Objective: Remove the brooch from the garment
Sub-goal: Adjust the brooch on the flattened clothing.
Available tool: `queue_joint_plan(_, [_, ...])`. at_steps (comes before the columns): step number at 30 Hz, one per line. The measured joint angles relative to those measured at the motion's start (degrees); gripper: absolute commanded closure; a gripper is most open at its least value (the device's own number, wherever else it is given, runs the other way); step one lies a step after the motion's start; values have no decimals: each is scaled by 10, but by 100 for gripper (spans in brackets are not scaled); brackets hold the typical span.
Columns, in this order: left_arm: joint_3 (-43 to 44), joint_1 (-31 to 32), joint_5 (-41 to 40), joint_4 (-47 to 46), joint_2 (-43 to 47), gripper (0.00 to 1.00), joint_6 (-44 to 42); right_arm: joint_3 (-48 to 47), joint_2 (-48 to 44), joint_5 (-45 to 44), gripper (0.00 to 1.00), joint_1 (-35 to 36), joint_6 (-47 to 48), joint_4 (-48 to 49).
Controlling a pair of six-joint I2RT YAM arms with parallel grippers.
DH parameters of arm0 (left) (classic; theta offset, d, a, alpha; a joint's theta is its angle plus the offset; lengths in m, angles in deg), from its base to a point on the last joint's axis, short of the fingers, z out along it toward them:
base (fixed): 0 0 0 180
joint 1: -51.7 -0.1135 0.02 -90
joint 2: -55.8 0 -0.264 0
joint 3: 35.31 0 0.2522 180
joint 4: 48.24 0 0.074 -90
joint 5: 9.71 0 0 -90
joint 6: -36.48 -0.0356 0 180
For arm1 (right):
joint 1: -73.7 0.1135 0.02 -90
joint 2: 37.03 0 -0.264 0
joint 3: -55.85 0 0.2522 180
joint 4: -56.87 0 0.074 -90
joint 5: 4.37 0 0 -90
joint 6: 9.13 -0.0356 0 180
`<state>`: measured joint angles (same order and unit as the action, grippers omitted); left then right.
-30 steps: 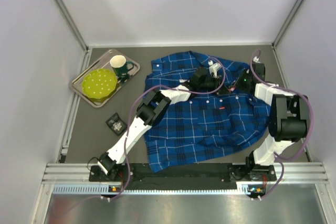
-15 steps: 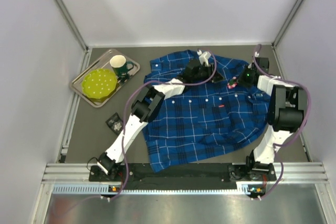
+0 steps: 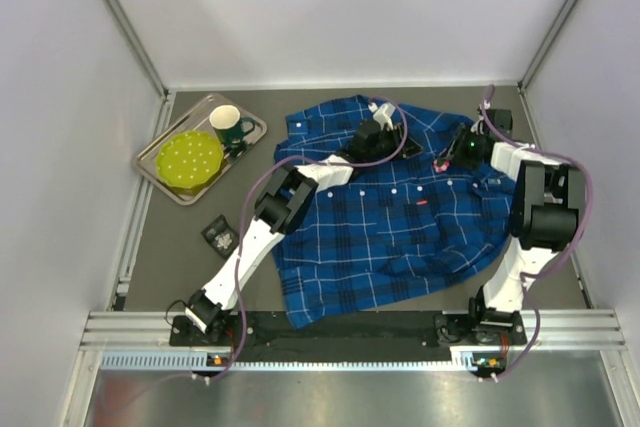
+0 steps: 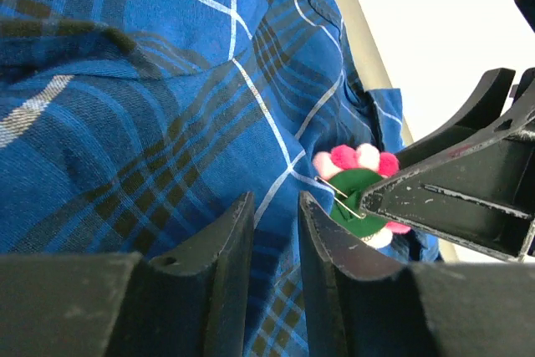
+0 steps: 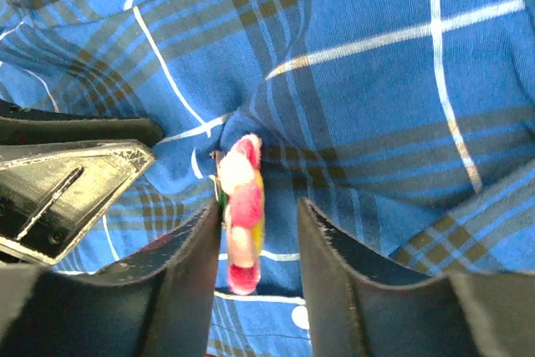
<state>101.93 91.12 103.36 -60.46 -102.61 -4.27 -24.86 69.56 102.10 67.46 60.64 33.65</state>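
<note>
The garment [image 3: 400,227], a blue and navy plaid shirt, lies spread on the table. The brooch [image 3: 439,161], a pink, white and green felt flower, sits on its right upper part. In the right wrist view the brooch [image 5: 241,206] stands edge-on between my right gripper's [image 5: 257,232] open jaws, against the left finger and apart from the right one. In the left wrist view my left gripper [image 4: 276,240] hovers over the cloth [image 4: 167,81] with a narrow gap, nothing between its jaws. Just ahead of it is the brooch [image 4: 359,186], its wire pin showing.
At the back left a metal tray [image 3: 152,169] carries a yellow-green plate [image 3: 190,159] and a dark green mug [image 3: 230,127]. A small black object [image 3: 218,235] lies left of the shirt. Walls enclose the table on three sides.
My left gripper has shifted slightly forward and left across the shirt. My right gripper has shifted slightly, and the brooch still shows beside it.
</note>
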Motion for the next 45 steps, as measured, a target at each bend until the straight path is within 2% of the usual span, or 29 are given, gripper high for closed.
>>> queue_joint_plan(2, [-12, 2, -1, -5, 0, 67, -1, 11, -5, -1, 71, 0, -5, -2])
queue_joint_plan(3, [-13, 3, -1, -8, 0, 67, -1, 14, -7, -3, 71, 1, -6, 0])
queue_joint_plan(4, [-14, 4, -1, -11, 0, 67, -1, 16, -9, -4, 69, 1, -8, 1])
queue_joint_plan(5, [-14, 5, 0, -11, 0, 67, -1, 19, -13, -6, 59, 1, -10, 1])
queue_joint_plan(7, [-15, 7, 0, -11, 0, 67, -2, 32, -28, -10, 56, 1, -16, 3])
queue_joint_plan(12, [-15, 8, -1, -11, 0, 67, -3, 63, -77, -12, 59, 1, -23, 4])
queue_joint_plan(16, [-16, 8, -1, -13, 0, 67, -3, 63, -82, -8, 66, 1, -28, 11])
queue_joint_plan(20, [-17, 8, 0, -14, 0, 67, -7, 63, -82, -8, 60, 1, -31, 12])
queue_joint_plan(27, [-17, 9, 0, -14, 0, 67, -12, 63, -73, -15, 60, 1, -34, 14])
queue_joint_plan(30, [-17, 9, 0, -14, 0, 68, -14, 63, -57, -18, 70, 1, -35, 14])
queue_joint_plan(31, [-17, 9, 0, -14, 0, 68, -14, 63, -50, -18, 82, 1, -36, 13])
queue_joint_plan(33, [-17, 9, 0, -14, 0, 68, -15, 62, -40, -19, 92, 1, -38, 13])
queue_joint_plan(38, [-17, 9, 0, -14, 0, 68, -17, 56, -33, -21, 100, 1, -31, 12])
queue_joint_plan(42, [-17, 9, 0, -14, 0, 68, -17, 23, -24, -19, 100, 2, -7, -9])
queue_joint_plan(45, [-18, 9, 0, -14, 0, 68, -17, -18, -9, -21, 77, 2, 14, -43])
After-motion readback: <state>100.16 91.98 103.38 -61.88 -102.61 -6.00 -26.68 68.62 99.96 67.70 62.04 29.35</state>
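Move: The brooch stands tilted on edge, close by the open right fingers: its middle is about 2 cm back from the right hand, 1 cm to its left and 1 cm lower. A white button on the cloth lies roughly 10 cm back and 5 cm left of the right hand, and the red label some 11 cm back and 6 cm left. From the left hand, the brooch is about 6 cm to the right and 3 cm back, near its height. The right fingers pinch the brooch by its near rim: still open, they draw back about 2.5 cm and rise clear, hover briefly, then sink some 3 cm and close on it, afterwards carrying it about 2 cm forward and nearly as much up. The left hand eases some 1 cm back and down at the raised cloth beside it, then stays, its fingers partly open. ##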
